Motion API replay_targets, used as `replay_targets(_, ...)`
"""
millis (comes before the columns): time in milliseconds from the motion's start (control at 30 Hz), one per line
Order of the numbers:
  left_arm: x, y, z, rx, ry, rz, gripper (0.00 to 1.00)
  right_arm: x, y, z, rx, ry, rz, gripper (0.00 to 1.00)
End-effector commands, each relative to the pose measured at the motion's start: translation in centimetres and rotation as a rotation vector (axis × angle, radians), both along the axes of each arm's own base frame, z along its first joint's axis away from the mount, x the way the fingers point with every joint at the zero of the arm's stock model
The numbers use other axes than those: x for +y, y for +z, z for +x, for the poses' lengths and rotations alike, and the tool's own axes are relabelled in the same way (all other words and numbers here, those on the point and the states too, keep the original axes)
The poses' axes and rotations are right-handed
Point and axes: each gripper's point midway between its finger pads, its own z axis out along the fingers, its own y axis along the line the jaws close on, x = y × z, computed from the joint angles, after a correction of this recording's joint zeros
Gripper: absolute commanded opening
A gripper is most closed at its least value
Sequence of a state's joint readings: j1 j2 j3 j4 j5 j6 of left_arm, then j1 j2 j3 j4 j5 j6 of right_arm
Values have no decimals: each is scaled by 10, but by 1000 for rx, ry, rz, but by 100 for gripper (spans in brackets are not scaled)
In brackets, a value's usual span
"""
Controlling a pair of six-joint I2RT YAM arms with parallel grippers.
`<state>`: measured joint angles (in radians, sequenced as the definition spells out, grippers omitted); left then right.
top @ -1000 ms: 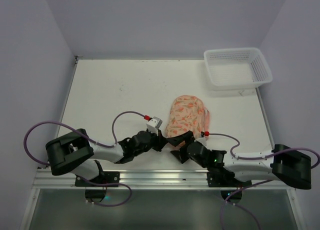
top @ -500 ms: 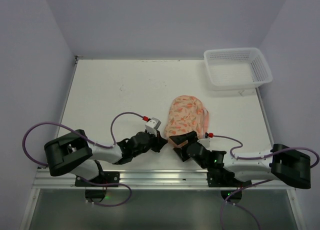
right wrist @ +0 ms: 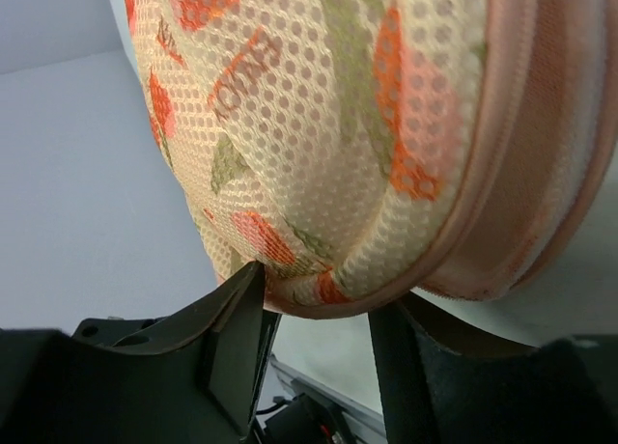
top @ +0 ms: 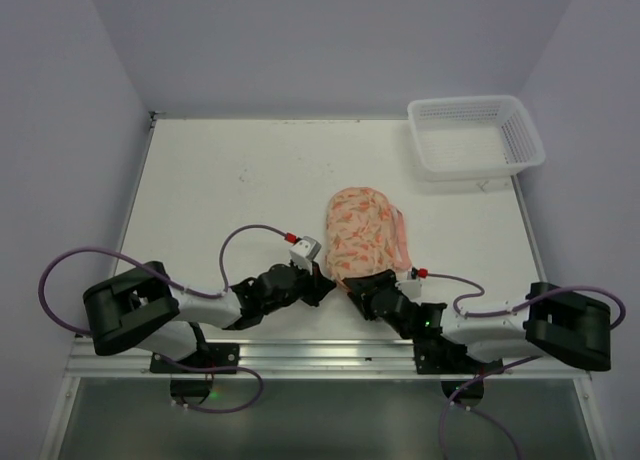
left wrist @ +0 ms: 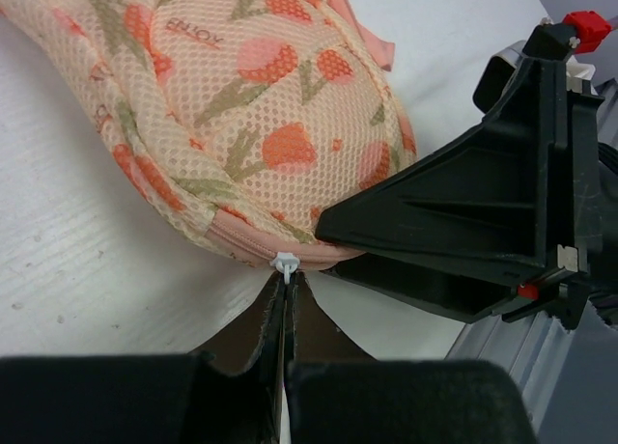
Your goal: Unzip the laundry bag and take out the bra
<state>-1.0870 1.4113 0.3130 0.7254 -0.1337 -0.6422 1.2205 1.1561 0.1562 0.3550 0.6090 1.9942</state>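
The laundry bag (top: 362,230) lies mid-table, a peach mesh dome with orange print and pink zip trim. It fills the left wrist view (left wrist: 251,106) and the right wrist view (right wrist: 338,125). My left gripper (top: 322,285) sits at its near left edge, shut (left wrist: 287,278) on the small white zip pull (left wrist: 286,263). My right gripper (top: 358,283) straddles the bag's near end (right wrist: 319,294), one finger denting the mesh and the other under the pink rim. The bra is hidden.
A white lattice basket (top: 465,102) stands at the back right corner of the white table (top: 220,180). The right gripper's black body (left wrist: 463,203) is close beside the left gripper's fingers. The arm bases and a metal rail run along the near edge.
My right gripper has dropped slightly at the bag's near end and its jaws have narrowed against the fabric. The bag has shifted slightly left. The left gripper stays shut on the pull.
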Motion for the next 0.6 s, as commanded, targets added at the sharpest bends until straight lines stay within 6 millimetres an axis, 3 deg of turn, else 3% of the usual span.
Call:
replay_targets(0, -10, 19, -7, -38, -60, -75, 0, -11, 4, 13, -47, -98, 31, 47)
replay_targets(67, -9, 15, -10, -33, -62, -71, 0, -14, 2, 13, -48, -107, 30, 44)
replay_targets(267, -5, 13, -13, -38, -74, -68, 0, -24, 3, 14, -71, -108, -29, 0)
replay_targets(500, 5, 7, -8, -46, -37, -23, 0, -52, -4, 10, -114, -101, -77, 0)
replay_targets(567, 9, 5, -6, -46, -21, -10, 0, -63, -15, 6, -120, -87, -109, 0)
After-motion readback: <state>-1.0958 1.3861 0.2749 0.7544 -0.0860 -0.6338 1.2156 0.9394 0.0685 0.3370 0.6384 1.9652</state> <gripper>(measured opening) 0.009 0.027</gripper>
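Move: The laundry bag's zippered rim lies between the right hand's half-open fingers, within about 1 cm ahead and level. The zip pull, still held in the left fingertips, is about 4 cm to the right hand's left; the bag body's middle is some 12 cm ahead, 3 cm right and 2 cm lower. From the left hand that rim portion lies about 4 cm right, 1 cm ahead and 1 cm below. Right fingers pinch the rim, lifting it 2 cm and rightward 2; left, keeping the zip pull, backs 1.5 cm. ##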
